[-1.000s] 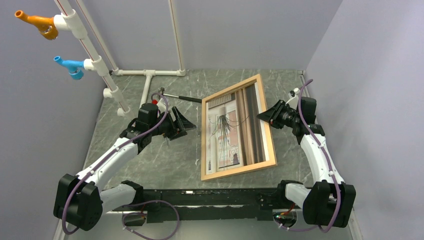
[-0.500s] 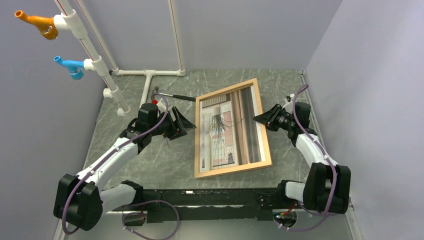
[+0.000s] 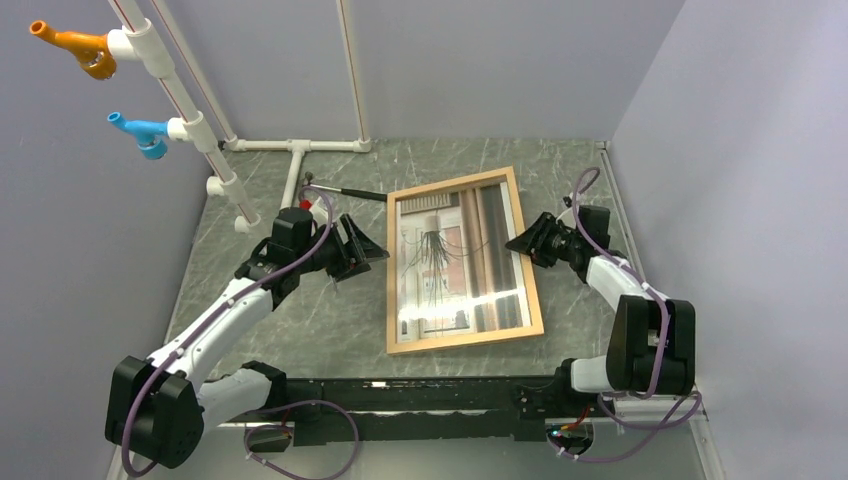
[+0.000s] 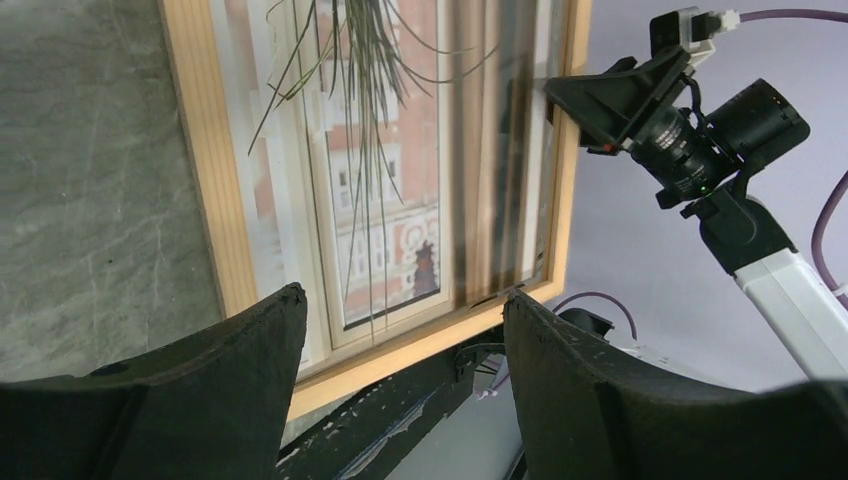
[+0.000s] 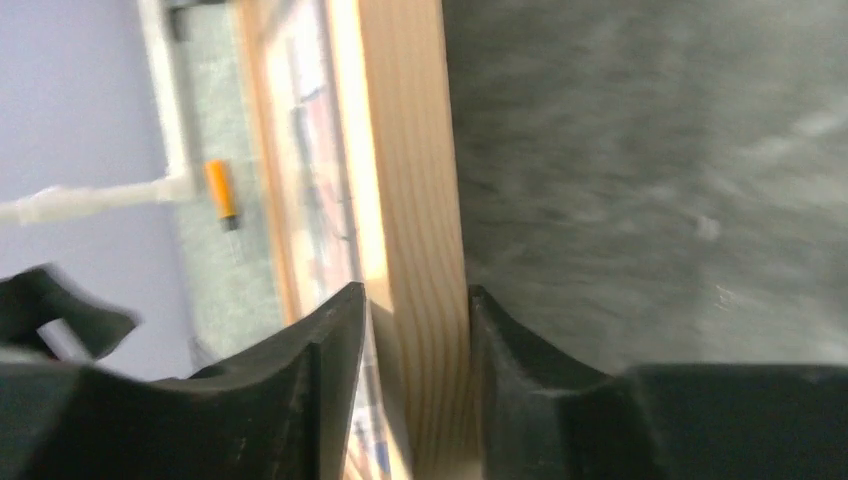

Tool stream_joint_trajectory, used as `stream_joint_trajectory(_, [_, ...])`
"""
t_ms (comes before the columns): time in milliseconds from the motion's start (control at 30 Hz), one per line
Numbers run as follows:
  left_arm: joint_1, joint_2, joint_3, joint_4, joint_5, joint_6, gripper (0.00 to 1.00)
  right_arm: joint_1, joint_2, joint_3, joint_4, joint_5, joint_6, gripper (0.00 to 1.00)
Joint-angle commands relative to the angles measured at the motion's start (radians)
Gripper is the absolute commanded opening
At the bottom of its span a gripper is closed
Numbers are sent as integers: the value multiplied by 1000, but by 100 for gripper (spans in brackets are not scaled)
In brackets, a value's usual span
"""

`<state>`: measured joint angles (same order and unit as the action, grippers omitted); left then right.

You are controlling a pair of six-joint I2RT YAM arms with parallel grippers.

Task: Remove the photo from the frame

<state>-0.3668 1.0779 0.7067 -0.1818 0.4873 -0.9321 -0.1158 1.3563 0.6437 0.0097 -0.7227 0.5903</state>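
The light wood frame (image 3: 391, 270) lies tilted on the grey marbled table, its right side held up, with the photo (image 3: 455, 260) inside it, behind glass that shows a bright glare near the bottom. My right gripper (image 3: 517, 242) is at the frame's right rail. In the right wrist view its fingers (image 5: 415, 292) straddle that rail (image 5: 405, 150), shut on it, with the photo (image 5: 310, 170) to the left. My left gripper (image 3: 372, 250) stands open just left of the frame, apart from it. Its own view looks past the gripper (image 4: 402, 295) at the frame (image 4: 200, 170) and the photo (image 4: 390, 150).
A white pipe structure (image 3: 295, 147) runs along the back left, carrying an orange fitting (image 3: 75, 45) and a blue fitting (image 3: 140, 130). A thin dark rod (image 3: 345, 192) lies behind the left gripper. Walls close in on the left, back and right.
The frame has come down from a raised tilt to lie flatter and has shifted left, and my right gripper has moved down and left with it. The left arm has not moved.
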Motion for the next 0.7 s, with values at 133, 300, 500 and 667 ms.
stream_joint_trajectory(133, [7,-21,-12,1,-20,50,76,63,22,143,-429,555,-184,76])
stream_joint_trajectory(300, [7,5,-3,-1,-56,131,77,177,-39,206,-459,733,-189,91])
stream_joint_trajectory(500, [7,128,115,-49,-231,247,78,348,-90,270,-455,740,-206,95])
stream_joint_trajectory(667, [16,345,303,-78,-410,236,80,442,-149,269,-415,656,-175,99])
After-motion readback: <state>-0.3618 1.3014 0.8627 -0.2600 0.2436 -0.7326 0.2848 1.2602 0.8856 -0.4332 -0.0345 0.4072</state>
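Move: The right pads hold the photo frame's raised right rail, with the table some 7 cm below; the frame's middle lies about 13 cm left, 2 cm back and 3 cm below. From the open left hand, the frame's middle is about 17 cm right, 4 cm ahead and 13 cm below. The screwdriver is roughly 11 cm left, 4 cm ahead; the hammer 8 cm left, 21 cm ahead, both about 14 cm below. The right hand spreads its fingers wide and lets go of the rail, dropping about 5 cm down and to the right, then swings up and left over the frame's right side, its fingers tipped some 35 degrees steeper towards the table. Late on, the empty, open left hand reaches about 6 cm forward while sinking 4 cm beside the left rail, tipping down too. ##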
